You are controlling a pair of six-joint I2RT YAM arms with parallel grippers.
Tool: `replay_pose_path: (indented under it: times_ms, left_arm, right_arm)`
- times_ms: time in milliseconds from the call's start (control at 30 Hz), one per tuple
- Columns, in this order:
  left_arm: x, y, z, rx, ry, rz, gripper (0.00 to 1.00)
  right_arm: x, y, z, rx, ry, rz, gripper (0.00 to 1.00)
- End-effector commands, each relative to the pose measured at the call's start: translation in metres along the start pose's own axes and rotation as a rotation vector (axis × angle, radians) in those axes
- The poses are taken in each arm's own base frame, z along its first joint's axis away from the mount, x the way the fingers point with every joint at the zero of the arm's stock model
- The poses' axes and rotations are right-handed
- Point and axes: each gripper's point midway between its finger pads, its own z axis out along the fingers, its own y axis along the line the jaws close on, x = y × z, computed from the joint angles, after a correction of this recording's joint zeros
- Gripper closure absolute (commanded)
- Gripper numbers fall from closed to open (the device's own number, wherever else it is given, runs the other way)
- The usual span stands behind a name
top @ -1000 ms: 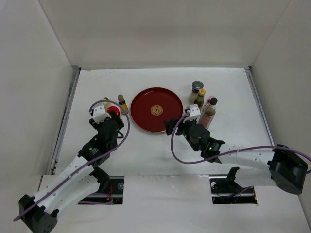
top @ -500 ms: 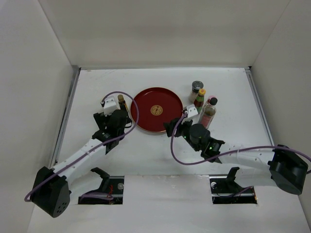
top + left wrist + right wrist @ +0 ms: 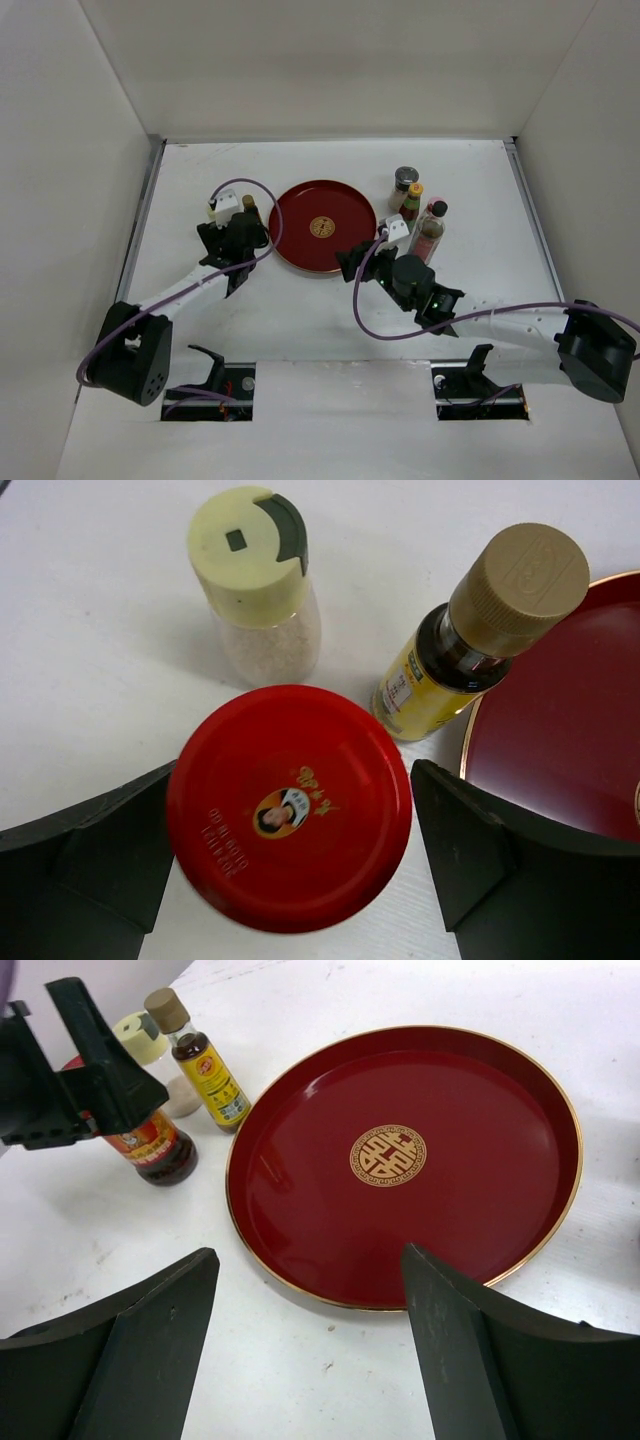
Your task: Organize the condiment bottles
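Note:
My left gripper (image 3: 292, 780) reaches in at a slant, open around a red-lidded jar (image 3: 289, 805), one finger at each side of the lid, with a gap at the right finger. Behind it stand a cream-capped shaker (image 3: 250, 575) and a tan-capped bottle with a yellow label (image 3: 480, 630). Across the table, a grey-capped jar (image 3: 404, 180), a yellow-capped bottle (image 3: 412, 200) and a tall clear black-capped bottle (image 3: 430, 232) stand together. My right gripper (image 3: 310, 1260) is open and empty above the table, just in front of the tray's near rim.
A round red tray (image 3: 290, 215) with a gold emblem lies between the two groups of bottles, with nothing on it. Its rim (image 3: 470, 750) sits right beside the tan-capped bottle. White walls enclose the table on three sides.
My left arm has swung forward and to the right, so its gripper now covers the red-lidded jar, and its jaws have spread. The right gripper has hardly moved.

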Motion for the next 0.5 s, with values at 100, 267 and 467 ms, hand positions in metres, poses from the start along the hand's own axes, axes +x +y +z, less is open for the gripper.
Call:
replay_pose_path:
  times_ms: [100, 267, 467]
  left_arm:
    - [-0.028, -0.021, 0.007, 0.049, -0.071, -0.058, 0.21]
    - [-0.036, -0.01, -0.002, 0.027, -0.108, -0.078, 0.46]
    - [-0.045, -0.008, -0.03, 0.063, -0.15, -0.082, 0.58]
  right_arm:
    - [-0.02, 0.003, 0.002, -0.008, -0.055, 0.034, 0.2]
    - [-0.022, 0.002, 0.001, -0.006, -0.06, 0.038, 0.2]
    - [-0.023, 0.001, 0.001, -0.004, -0.065, 0.043, 0.2]
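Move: The red-capped sauce bottle stands between my open left fingers, its middle about 1 cm ahead and some 4 cm below the hand point. Close beyond it, the salt shaker is about 7 cm ahead and 4 cm left of my hand, the yellow-label bottle 7 cm ahead and 3 cm right; the red tray's centre lies 4 cm ahead and 20 cm right. From my right hand the red-capped bottle is roughly 9 cm ahead, 27 cm left and 12 cm lower. I ease my left hand the last half centimetre or so forward and down around the red-capped bottle and close my fingers until they pinch it from both sides just under the cap. Then, keeping hold, I draw it back nearly 2 cm towards me and up about 1 cm, away from the salt shaker and the yellow-label bottle, without turning the wrist. ##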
